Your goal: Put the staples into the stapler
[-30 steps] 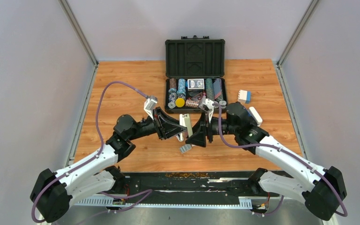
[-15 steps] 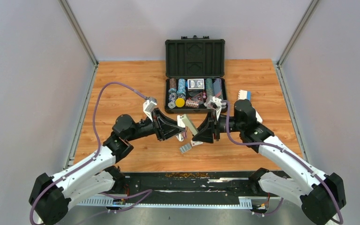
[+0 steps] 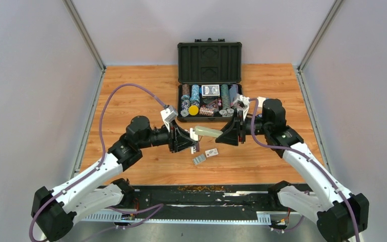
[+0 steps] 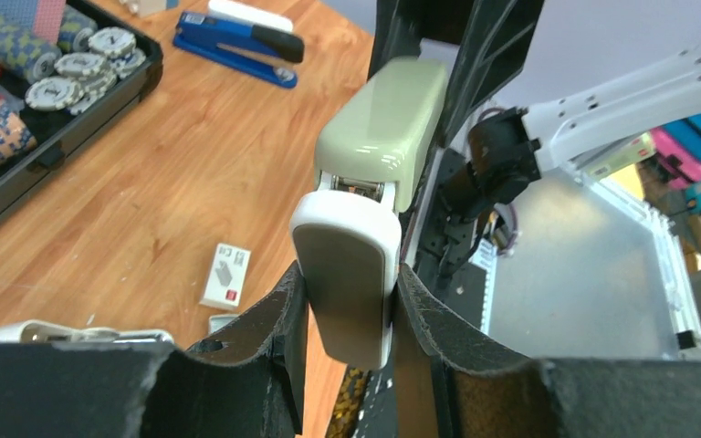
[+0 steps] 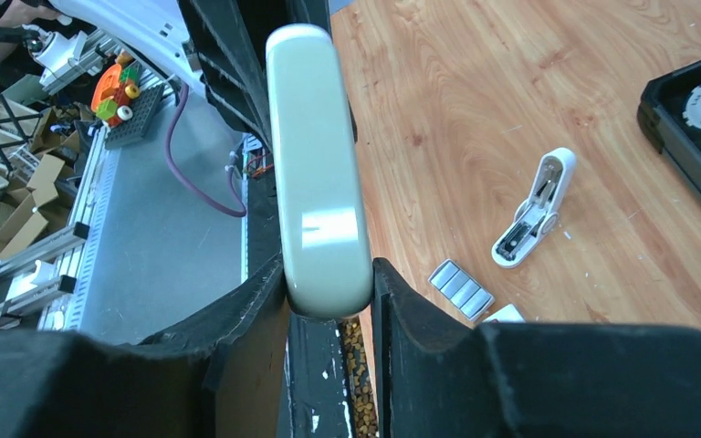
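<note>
The stapler (image 3: 207, 132) hangs above the table between both grippers, lying roughly level. My left gripper (image 4: 347, 274) is shut on its white-rimmed base (image 4: 347, 283). The right gripper (image 5: 329, 274) is shut on the end of the grey-olive top (image 5: 318, 182), which reaches away from the base, with a bit of metal showing at the joint (image 4: 358, 188). The staples (image 5: 461, 287) lie as silvery strips in a small tray on the wood below, also in the top view as staples (image 3: 199, 159). Their white box sleeve (image 4: 226, 276) lies beside them.
An open black case of poker chips (image 3: 210, 96) stands just behind the grippers. A dark blue stapler (image 4: 237, 36) lies to the right of the case. A small white stapler-like tool (image 5: 534, 214) lies on the wood near the staples.
The right gripper has shut on the stapler's olive top and drawn it right and back. The stapler went from upright in the left gripper to level between both.
</note>
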`<state>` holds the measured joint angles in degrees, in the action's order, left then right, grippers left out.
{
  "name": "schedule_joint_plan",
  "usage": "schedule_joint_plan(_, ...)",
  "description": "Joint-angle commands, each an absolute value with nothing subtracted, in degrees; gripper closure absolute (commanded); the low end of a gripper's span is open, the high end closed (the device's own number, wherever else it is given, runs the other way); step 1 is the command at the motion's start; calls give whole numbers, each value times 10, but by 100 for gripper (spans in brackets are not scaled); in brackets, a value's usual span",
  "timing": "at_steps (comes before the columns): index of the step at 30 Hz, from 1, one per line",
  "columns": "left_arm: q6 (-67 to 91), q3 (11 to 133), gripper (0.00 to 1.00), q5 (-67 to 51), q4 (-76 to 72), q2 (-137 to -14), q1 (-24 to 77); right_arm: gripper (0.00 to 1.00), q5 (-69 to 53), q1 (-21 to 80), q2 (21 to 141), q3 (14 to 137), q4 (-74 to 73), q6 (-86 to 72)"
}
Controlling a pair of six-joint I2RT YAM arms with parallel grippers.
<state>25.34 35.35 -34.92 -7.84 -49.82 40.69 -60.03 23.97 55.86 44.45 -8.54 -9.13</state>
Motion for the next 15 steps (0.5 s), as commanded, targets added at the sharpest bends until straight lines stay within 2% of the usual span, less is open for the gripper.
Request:
schedule_joint_plan(1,159,388,100,-385,29,-522,444,100,-582,211,590,524,-108,-72)
schedule_joint_plan(15,100,429,100,-375,117,-586,507,100,-638,193,685,596,-102,-107)
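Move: The green stapler is already held between my hands. Its top's middle lies about 5 cm right of my left hand, 2 cm ahead and 3 cm above; from my right hand it is some 4 cm left, 1 cm ahead and slightly higher. Some 24 cm beneath my left hand, the staple strips lie 2 cm to its right, the staple box 7 cm right and 3 cm ahead, and the opened white stapler 8 cm ahead and 1 cm left. I keep the white base of the green stapler pinched in my left hand and draw it down about 5 cm, easing slightly back and right at the end, with the fingertips tipping some 15 degrees lower. My right hand keeps its grip on the green top and takes it 2.5 cm forward and slightly up, away from my left hand, to spread the two parts. ##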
